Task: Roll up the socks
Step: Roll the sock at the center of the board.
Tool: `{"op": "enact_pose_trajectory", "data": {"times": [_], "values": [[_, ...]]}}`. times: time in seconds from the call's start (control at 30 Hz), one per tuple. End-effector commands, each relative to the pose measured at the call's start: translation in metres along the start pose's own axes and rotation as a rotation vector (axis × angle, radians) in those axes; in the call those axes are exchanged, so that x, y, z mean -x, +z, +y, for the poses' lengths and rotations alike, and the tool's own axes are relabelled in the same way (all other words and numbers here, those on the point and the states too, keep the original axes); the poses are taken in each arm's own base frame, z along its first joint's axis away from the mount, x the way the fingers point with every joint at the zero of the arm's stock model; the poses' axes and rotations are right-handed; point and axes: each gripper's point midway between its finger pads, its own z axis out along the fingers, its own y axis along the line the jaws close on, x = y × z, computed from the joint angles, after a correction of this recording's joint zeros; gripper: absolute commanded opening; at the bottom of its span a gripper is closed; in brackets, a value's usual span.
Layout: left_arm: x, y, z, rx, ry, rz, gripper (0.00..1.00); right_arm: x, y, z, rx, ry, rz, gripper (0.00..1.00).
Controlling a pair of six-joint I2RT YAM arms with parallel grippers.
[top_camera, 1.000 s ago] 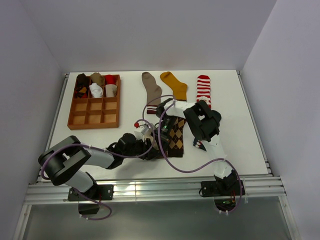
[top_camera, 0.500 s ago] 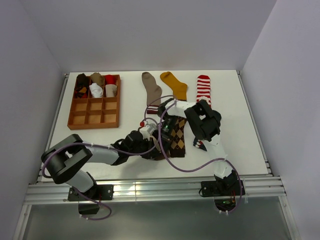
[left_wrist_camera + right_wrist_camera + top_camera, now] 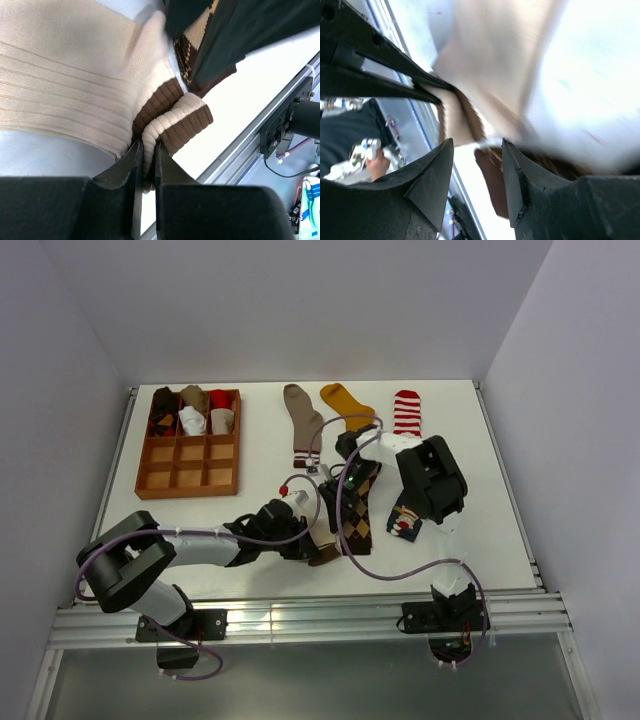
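Observation:
My left gripper (image 3: 312, 544) (image 3: 148, 152) is shut on a fold of the cream-and-brown sock (image 3: 75, 75) (image 3: 322, 554), pinching it near its brown band close to the table's front edge. The brown argyle sock (image 3: 358, 512) (image 3: 185, 56) lies just to the right. Above these two socks my right gripper (image 3: 336, 498) (image 3: 477, 150) stands open and holds nothing; its view is blurred and shows the cream sock (image 3: 485, 60) and a dark brown sock end (image 3: 495, 175). A navy sock (image 3: 405, 520) lies under the right arm.
A taupe sock (image 3: 300, 422), a mustard sock (image 3: 347, 402) and a red-white striped sock (image 3: 405, 412) lie flat at the back. The wooden grid tray (image 3: 188, 468) at the back left holds several rolled socks in its far row. The table's metal front rail (image 3: 250, 145) is close.
My right gripper has opened, let go and moved back and to the right. The left arm has closed its gripper on the cream-and-brown sock. The argyle sock now lies narrower and slanted.

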Motion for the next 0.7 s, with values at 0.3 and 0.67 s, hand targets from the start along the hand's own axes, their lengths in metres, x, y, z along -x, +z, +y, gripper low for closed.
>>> {"op": "enact_pose_trajectory", "data": {"times": [0.3, 0.67], "values": [[-0.027, -0.010, 0.026, 0.194, -0.055, 0.177, 0.00, -0.016, -0.033, -0.048, -0.232, 0.048, -0.092, 0.37], [-0.020, -0.023, 0.038, 0.182, -0.194, 0.294, 0.00, -0.051, -0.043, -0.077, -0.415, 0.062, -0.081, 0.29]]}}
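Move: My left hand keeps its pinch on the cuff of the cream sock, whose middle lies about 6 cm straight ahead of it and 1 cm below. From my empty, half-open right hand, the argyle sock's middle is some 5 cm ahead, 7 cm to the right and 2 cm down. The cream sock is level with that hand and 4 cm to its left, 2 cm below; the navy sock is about 5 cm ahead and 17 cm to the right, 2 cm down. I clear my right hand from the cream sock, swinging it forward and right, then down about 2 cm onto the argyle sock, and carry on rightward with a slight draw back. In all I go some 6 cm right, the fingers closing by nearly half and pushing the argyle sock along. My left hand keeps the cream cuff pinched, rolls about 15 degrees and eases roughly 2 cm left late on. ##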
